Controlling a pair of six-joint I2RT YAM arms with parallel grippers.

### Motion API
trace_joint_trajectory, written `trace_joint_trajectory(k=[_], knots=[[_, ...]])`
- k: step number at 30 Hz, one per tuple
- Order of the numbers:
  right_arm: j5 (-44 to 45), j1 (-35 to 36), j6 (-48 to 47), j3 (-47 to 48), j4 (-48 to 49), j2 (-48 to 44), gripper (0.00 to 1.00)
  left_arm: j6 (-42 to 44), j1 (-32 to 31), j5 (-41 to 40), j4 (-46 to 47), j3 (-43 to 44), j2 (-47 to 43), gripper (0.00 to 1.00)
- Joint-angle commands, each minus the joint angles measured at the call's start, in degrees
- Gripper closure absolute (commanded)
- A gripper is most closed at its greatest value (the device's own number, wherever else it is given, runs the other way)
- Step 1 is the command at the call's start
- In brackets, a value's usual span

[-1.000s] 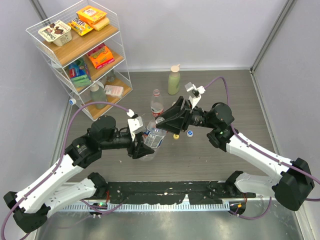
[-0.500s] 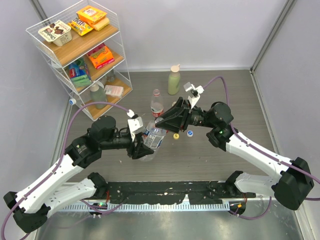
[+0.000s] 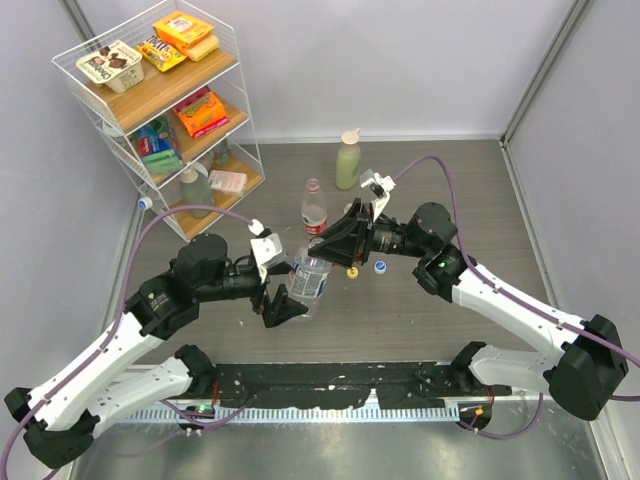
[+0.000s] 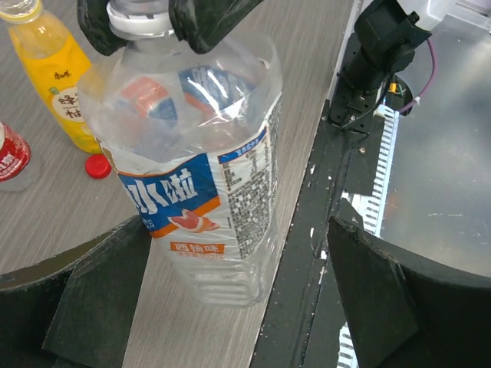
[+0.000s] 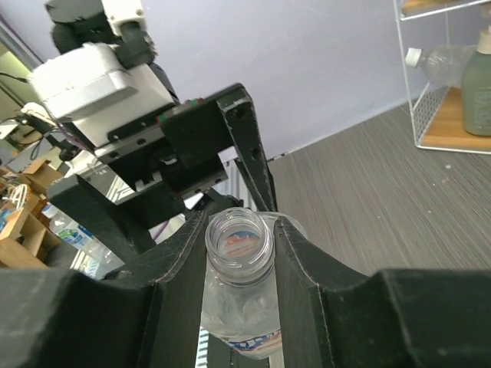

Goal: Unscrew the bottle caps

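Note:
A clear water bottle with a blue label point(image 3: 312, 280) point(image 4: 201, 161) stands tilted between the arms, its mouth point(image 5: 240, 239) uncapped. My right gripper point(image 3: 328, 246) point(image 5: 240, 253) is shut on its neck from above, and its fingers point(image 4: 207, 17) show in the left wrist view. My left gripper point(image 3: 290, 298) point(image 4: 230, 303) is open, with a finger on each side of the bottle's lower body and apart from it. Three bottle caps lie loose: a yellow cap point(image 3: 352, 271) and a pale blue-white cap point(image 3: 380, 267) beside the right gripper, and a red cap point(image 4: 97, 165) on the table.
A red-labelled bottle point(image 3: 314, 208) stands just behind the grippers. A pale green bottle with a beige cap point(image 3: 347, 160) is farther back. A yellow juice bottle point(image 4: 55, 84) stands near the red cap. A wire shelf of snacks point(image 3: 165, 110) fills the back left. A black rail point(image 3: 330, 385) runs along the near edge.
My left gripper has opened and let go of the clear bottle's body. My right gripper has closed on the neck and shifted slightly left.

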Motion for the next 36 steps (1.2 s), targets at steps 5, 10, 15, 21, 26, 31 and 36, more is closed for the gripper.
trace_joint_trajectory(k=[5, 10, 15, 21, 26, 31, 36], knots=[[6.1, 0.4, -9.2, 2.4, -8.7, -1.0, 0.98, 0.3, -0.2, -3.0, 2.2, 1.0, -2.1, 0.0], [11.1, 0.8, -13.8, 2.1, -14.4, -0.4, 0.98, 0.6, -0.2, -5.4, 1.7, 0.8, -2.9, 0.0], [19.2, 3.1, -18.8, 2.2, -20.4, -0.3, 0.98, 0.7, -0.1, -6.7, 1.8, 0.6, -3.5, 0.0], [27.3, 6.3, -21.8, -0.3, -20.7, -1.0, 0.98, 0.7, -0.1, -7.8, 1.7, 0.4, -3.5, 0.0], [32.3, 8.5, -22.2, -4.3, -16.9, -1.6, 0.98, 0.7, -0.2, -8.5, 1.4, 0.4, -3.5, 0.0], [35.6, 9.7, -22.4, -7.0, -13.4, -3.0, 0.98, 0.7, -0.2, -8.7, 1.4, 0.4, -3.3, 0.0], [34.9, 10.5, -23.1, -8.3, -12.4, -1.8, 0.98, 0.7, -0.2, -8.5, 1.3, 0.4, -3.1, 0.0]])
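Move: The right hand already holds the clear bottle by its open neck, base leaning left. The bare table spot for it lies about 4 cm ahead, 1 cm to the right and some 34 cm below. The red cap lies about 17 cm ahead and 2 cm right; the yellow cap 14 cm ahead, 7 right; the yellow bottle 18 ahead, 6 right. From the left hand the spot is roughly 9 cm ahead, 6 right and 27 below. Keeping its pinch on the bottle's neck, the right hand carries the bottle down about 14 cm towards the bare table and some 4 cm forward, tipping its fingers downward and swinging them clockwise, about 25 degrees each, and slowing at the bottom. The left hand, already wide open around the body, eases a couple of centimetres forward and left, away from the bottle. ##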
